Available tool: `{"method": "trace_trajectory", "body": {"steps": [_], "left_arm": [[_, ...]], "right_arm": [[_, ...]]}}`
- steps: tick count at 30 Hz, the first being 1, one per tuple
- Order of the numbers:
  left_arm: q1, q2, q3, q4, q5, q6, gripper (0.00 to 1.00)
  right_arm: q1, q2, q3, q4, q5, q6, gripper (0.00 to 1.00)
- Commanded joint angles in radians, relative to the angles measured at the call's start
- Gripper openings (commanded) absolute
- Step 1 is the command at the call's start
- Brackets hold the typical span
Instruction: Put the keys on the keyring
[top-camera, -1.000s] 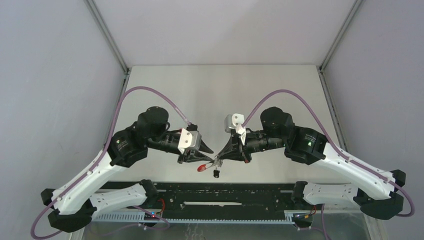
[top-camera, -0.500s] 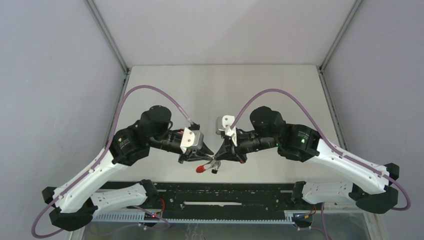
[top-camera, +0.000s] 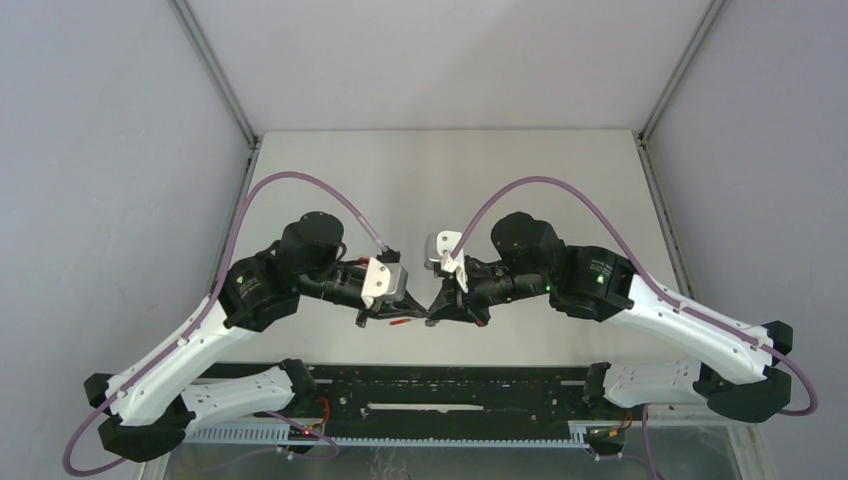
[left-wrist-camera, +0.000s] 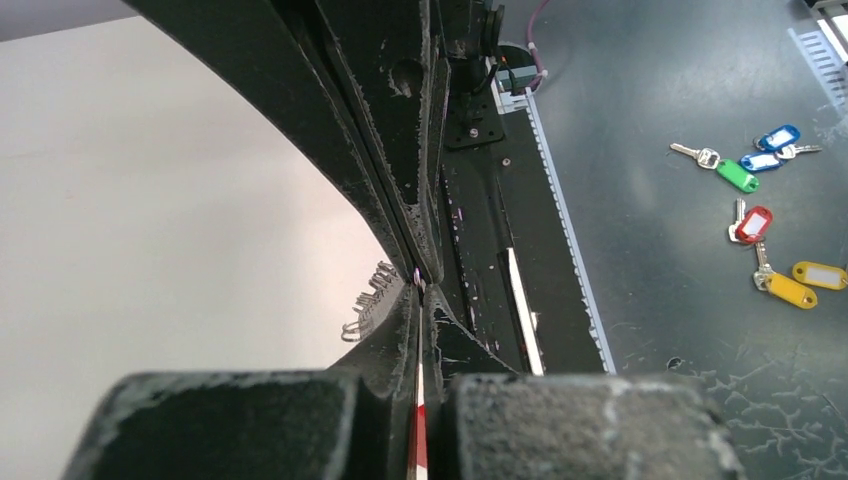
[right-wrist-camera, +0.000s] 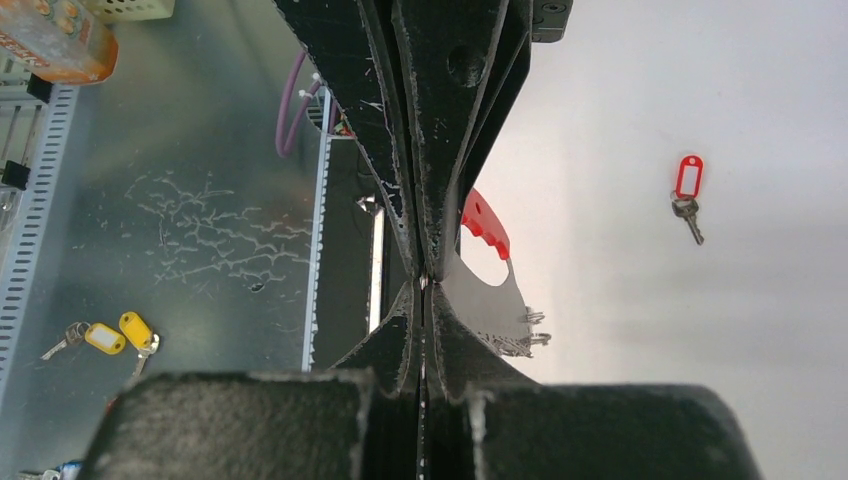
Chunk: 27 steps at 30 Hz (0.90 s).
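My two grippers meet tip to tip above the table's near edge. In the right wrist view the right gripper (right-wrist-camera: 424, 282) is shut on the keyring (right-wrist-camera: 487, 285), a silver-grey plate with a red arc (right-wrist-camera: 486, 226) and a row of small metal loops (right-wrist-camera: 527, 331). In the left wrist view the left gripper (left-wrist-camera: 420, 288) is shut on the keyring, seen edge-on, with the loops (left-wrist-camera: 368, 303) just left of its fingers. From above, the red arc (top-camera: 400, 322) shows under the left gripper (top-camera: 417, 316), facing the right gripper (top-camera: 435, 316). A red-tagged key (right-wrist-camera: 688, 192) lies on the table. The black-headed key is hidden.
Beyond the table's near edge run the black base rail (top-camera: 450, 385) and a slotted cable duct (left-wrist-camera: 565, 220). On the dark floor below lie several spare keys with blue, green, red and yellow tags (left-wrist-camera: 752, 222), and more yellow-tagged ones (right-wrist-camera: 120, 335). Grey walls close in both sides.
The left gripper has closed on the keyring. The right arm has slid left with the keyring. The red arc and black key no longer hang below the grippers.
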Motion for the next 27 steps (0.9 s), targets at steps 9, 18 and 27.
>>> {"method": "trace_trajectory", "body": {"steps": [9, 18, 27], "left_arm": [[-0.001, 0.005, 0.017, 0.05, -0.178, -0.072, 0.0], [0.061, -0.056, -0.042, 0.223, -0.052, -0.267, 0.0], [0.134, -0.111, -0.133, 0.51, 0.026, -0.512, 0.0]], "right_arm": [[-0.024, -0.089, -0.044, 0.207, -0.031, 0.091, 0.27], [-0.111, -0.202, -0.163, 0.356, -0.066, 0.214, 0.44], [-0.158, -0.367, -0.38, 0.63, -0.019, 0.377, 0.52]]}}
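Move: The two grippers meet fingertip to fingertip on the keyring, the left already pinching; its middle hangs roughly 5 cm below, 2 cm left and 2 cm ahead of the left hand. The red-tagged key lies on the table some 19 cm ahead of the left hand, about 10 cm to its left and 30 cm below. From the right hand, the keyring's middle is about 3 cm left, 2 cm ahead and 5 cm below. Right fingers open off the keyring, retreating up and right about 6 cm; left carries keyring up and forward. ##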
